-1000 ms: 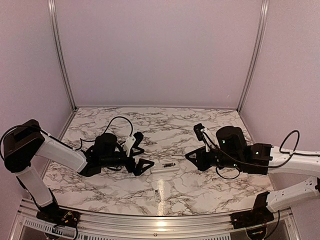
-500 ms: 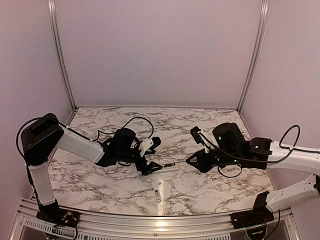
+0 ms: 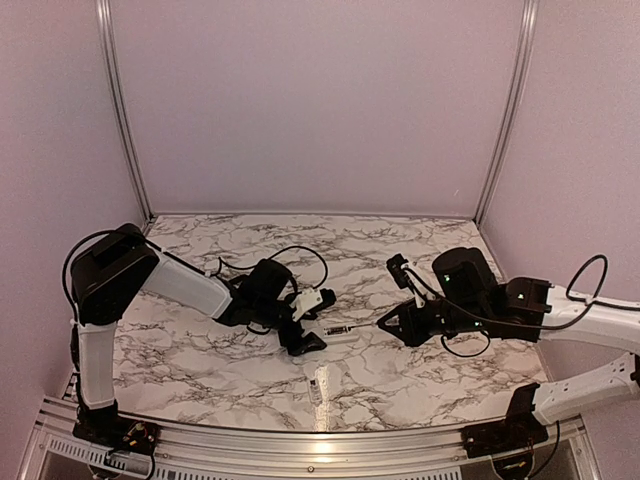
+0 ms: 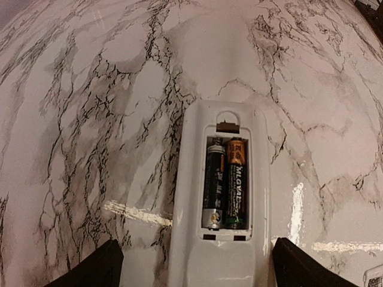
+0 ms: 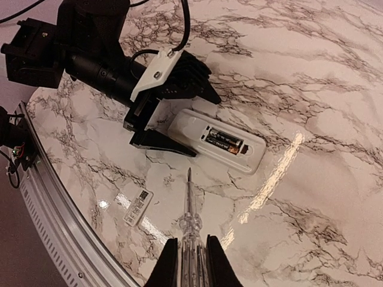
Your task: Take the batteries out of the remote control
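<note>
The white remote control [image 3: 340, 332] [image 4: 219, 257] [image 5: 187, 128] lies back up on the marble table, its recess uncovered. Two dark batteries [image 4: 225, 184] [image 5: 224, 142] sit side by side in that recess. My left gripper [image 3: 313, 322] [image 4: 200, 276] [image 5: 178, 113] is open, one finger on each side of the remote's near end, apart from it. My right gripper [image 3: 392, 322] [image 5: 192, 264] is shut on a clear-handled screwdriver [image 5: 190, 209]. The screwdriver's tip points at the remote from a short way off and does not touch it.
A thin pale strip with a printed label [image 3: 316, 386] [image 5: 138, 207] [image 4: 374, 276] lies on the table between the remote and the front rail [image 5: 60, 230]. Pale walls with metal posts [image 3: 122, 110] close in the back and sides.
My left arm has swung right and forward, so its open fingers now flank the remote's end. The right gripper with the screwdriver has shifted only slightly.
</note>
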Robot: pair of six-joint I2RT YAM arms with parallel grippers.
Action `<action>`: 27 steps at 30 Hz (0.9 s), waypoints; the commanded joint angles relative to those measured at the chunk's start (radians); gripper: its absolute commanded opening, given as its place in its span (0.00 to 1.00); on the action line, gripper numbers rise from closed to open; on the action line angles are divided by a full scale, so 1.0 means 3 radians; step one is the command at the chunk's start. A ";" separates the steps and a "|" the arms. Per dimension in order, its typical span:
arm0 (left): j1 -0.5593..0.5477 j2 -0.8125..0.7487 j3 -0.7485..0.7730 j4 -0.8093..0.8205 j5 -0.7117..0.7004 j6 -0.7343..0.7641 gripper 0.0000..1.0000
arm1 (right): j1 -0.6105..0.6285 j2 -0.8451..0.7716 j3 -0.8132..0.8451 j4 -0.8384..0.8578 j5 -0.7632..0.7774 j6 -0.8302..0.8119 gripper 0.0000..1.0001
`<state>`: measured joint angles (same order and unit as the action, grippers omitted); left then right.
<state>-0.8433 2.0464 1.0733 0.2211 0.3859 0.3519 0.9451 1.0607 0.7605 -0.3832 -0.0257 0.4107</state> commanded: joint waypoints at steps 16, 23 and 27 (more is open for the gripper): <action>0.0010 0.0333 0.0338 -0.0657 0.0260 0.0309 0.46 | -0.0021 -0.0110 -0.0123 0.0066 -0.0078 0.0065 0.00; -0.0004 0.0035 0.0022 -0.0264 0.0178 0.0143 0.16 | -0.0021 -0.0160 -0.0139 0.0080 0.0000 0.0112 0.00; -0.0031 -0.0173 -0.0195 0.0099 0.0030 -0.0050 0.02 | -0.0021 -0.0157 -0.0135 0.0081 0.0024 0.0130 0.00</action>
<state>-0.8410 2.0579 1.0901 0.2016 0.4374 0.4030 0.9440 1.0267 0.7143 -0.3744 -0.0391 0.4313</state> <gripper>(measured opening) 0.513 0.121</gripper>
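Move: The remote lies between my open left fingers, its middle some 2 cm to the right of my left hand, 1 cm nearer the base and 1 cm lower. Its two batteries sit about 5 cm to the right and 1 cm back; the loose cover is roughly 13 cm back, hardly to the left. From my right hand, which holds the screwdriver, the remote's middle is about 8 cm ahead, 10 cm left and 16 cm down. I close my left fingers to about half open and pinch the remote by its long sides, reaching some 1.5 cm right along it as they shut and turning about 5 degrees clockwise. Then, grip kept, I draw it roughly 1 cm left and a little back. My right hand keeps the screwdriver, sinking about 1 cm. ##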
